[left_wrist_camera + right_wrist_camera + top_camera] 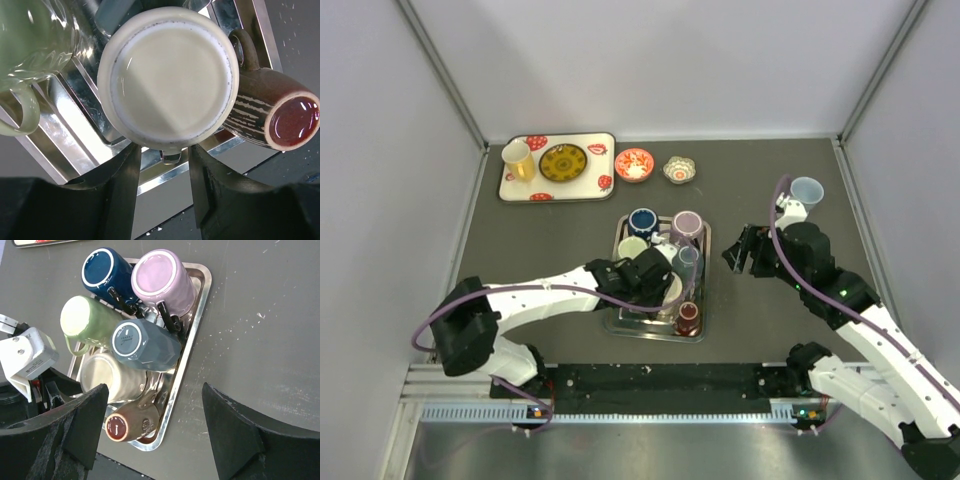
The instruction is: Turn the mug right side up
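A cream mug (pixel 170 75) stands bottom up in the metal tray (pixel 75 150), among several other overturned mugs. Its small handle (pixel 172 156) points toward my left gripper (pixel 162 150), whose two fingers stand on either side of that handle with a narrow gap on each side, so it is open. From above, the left gripper (pixel 655 280) covers most of the cream mug (pixel 672 290). My right gripper (pixel 738 250) hangs open over bare table, right of the tray. The right wrist view shows the cream mug (pixel 107 375) between the green and brown mugs.
A brown striped mug (pixel 270 112) stands bottom up beside the cream one, and a green mug (pixel 30 45) sits on its other side. Navy (pixel 102 270), pink (pixel 162 280) and grey-blue (pixel 142 345) mugs fill the tray's far part. A light blue cup (pixel 807 190) stands upright at the right; a patterned tray (pixel 558 167) is at the back left.
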You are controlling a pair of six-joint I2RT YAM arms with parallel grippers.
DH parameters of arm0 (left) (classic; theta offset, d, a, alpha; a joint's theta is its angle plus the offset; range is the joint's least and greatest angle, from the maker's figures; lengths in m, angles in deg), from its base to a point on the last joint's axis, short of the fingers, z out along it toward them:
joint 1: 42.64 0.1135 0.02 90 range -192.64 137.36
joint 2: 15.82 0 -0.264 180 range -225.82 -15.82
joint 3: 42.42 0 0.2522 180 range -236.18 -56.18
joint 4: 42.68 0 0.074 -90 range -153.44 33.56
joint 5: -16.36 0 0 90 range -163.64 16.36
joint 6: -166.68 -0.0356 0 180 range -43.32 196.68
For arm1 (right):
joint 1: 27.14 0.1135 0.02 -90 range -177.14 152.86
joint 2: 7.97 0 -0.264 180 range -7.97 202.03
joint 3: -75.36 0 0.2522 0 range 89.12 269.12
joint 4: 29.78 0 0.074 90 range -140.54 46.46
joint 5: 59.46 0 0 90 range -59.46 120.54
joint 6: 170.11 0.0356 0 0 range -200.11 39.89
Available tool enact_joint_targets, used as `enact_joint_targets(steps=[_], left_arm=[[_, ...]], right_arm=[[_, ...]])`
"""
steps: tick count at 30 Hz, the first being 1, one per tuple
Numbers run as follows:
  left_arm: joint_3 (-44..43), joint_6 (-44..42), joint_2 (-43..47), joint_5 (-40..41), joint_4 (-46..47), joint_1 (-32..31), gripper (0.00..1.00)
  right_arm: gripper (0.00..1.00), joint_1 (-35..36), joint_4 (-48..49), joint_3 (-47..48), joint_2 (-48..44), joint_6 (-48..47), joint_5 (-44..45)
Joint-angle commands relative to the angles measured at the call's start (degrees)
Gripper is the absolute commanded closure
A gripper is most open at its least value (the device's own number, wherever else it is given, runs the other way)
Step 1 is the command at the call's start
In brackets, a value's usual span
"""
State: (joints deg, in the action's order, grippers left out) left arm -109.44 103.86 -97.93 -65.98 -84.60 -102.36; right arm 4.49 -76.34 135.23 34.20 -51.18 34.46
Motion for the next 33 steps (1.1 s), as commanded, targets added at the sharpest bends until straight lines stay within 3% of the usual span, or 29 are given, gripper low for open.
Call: enact_joint_targets(steps=[1,10,15,20,23,33], left_arm=[[-2.56,-1.78,-1.83,1.57,0.56,-0.22,0.55],[-2.64,-2.74,-3.15,0.34,0.92,-0.22,0.65],[-2.29,-3.18,-3.06,-0.19,0.92,-0.22,0.79],[-1.77,-3.54,-3.76,-0.28,1.09,-0.22,0.81],[-1.59,-3.62,-3.59,-0.37,1.18,-0.22,0.99],[-2.9,-4.41,12.04,1.83,-4.62,-1.89,1.0]], right_arm=[[0.24,0.53,0.72,0.56,-0.25,-0.19,-0.76],[0.24,0.53,0.63,-0.05,-0.51,0.43,-0.58],[0.25,0.53,0.63,-0.4,-0.51,0.69,-1.02],[0.25,0.53,0.54,-0.75,-1.13,1.22,-1.46],[0.25,0.44,0.54,-1.2,-1.65,1.57,-1.46],[0.26,0.53,0.45,0.12,-1.74,1.92,-3.13]])
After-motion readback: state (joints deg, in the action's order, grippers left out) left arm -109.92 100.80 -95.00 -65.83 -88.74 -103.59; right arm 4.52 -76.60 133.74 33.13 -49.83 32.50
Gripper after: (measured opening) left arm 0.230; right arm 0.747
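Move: The cream mug stands upside down in the tray, its handle just below my left fingertips; its middle is some 5 cm ahead of my left hand, 2 cm to the right and 2 cm lower. From that hand, the brown mug is about 8 cm right and 1 cm back, the blue-grey mug 10 cm ahead and 8 cm right, the green mug 11 cm ahead and 5 cm left. From my right hand the cream mug is roughly 12 cm left, level fore and aft, 15 cm below. I sink my left hand about 1 cm more so the half-open fingers straddle the cream mug's handle, then hold still and close until they pinch it. With the handle gripped I start up out of the tray, rising some 2 cm while easing slightly back and left, wrist almost unturned. ##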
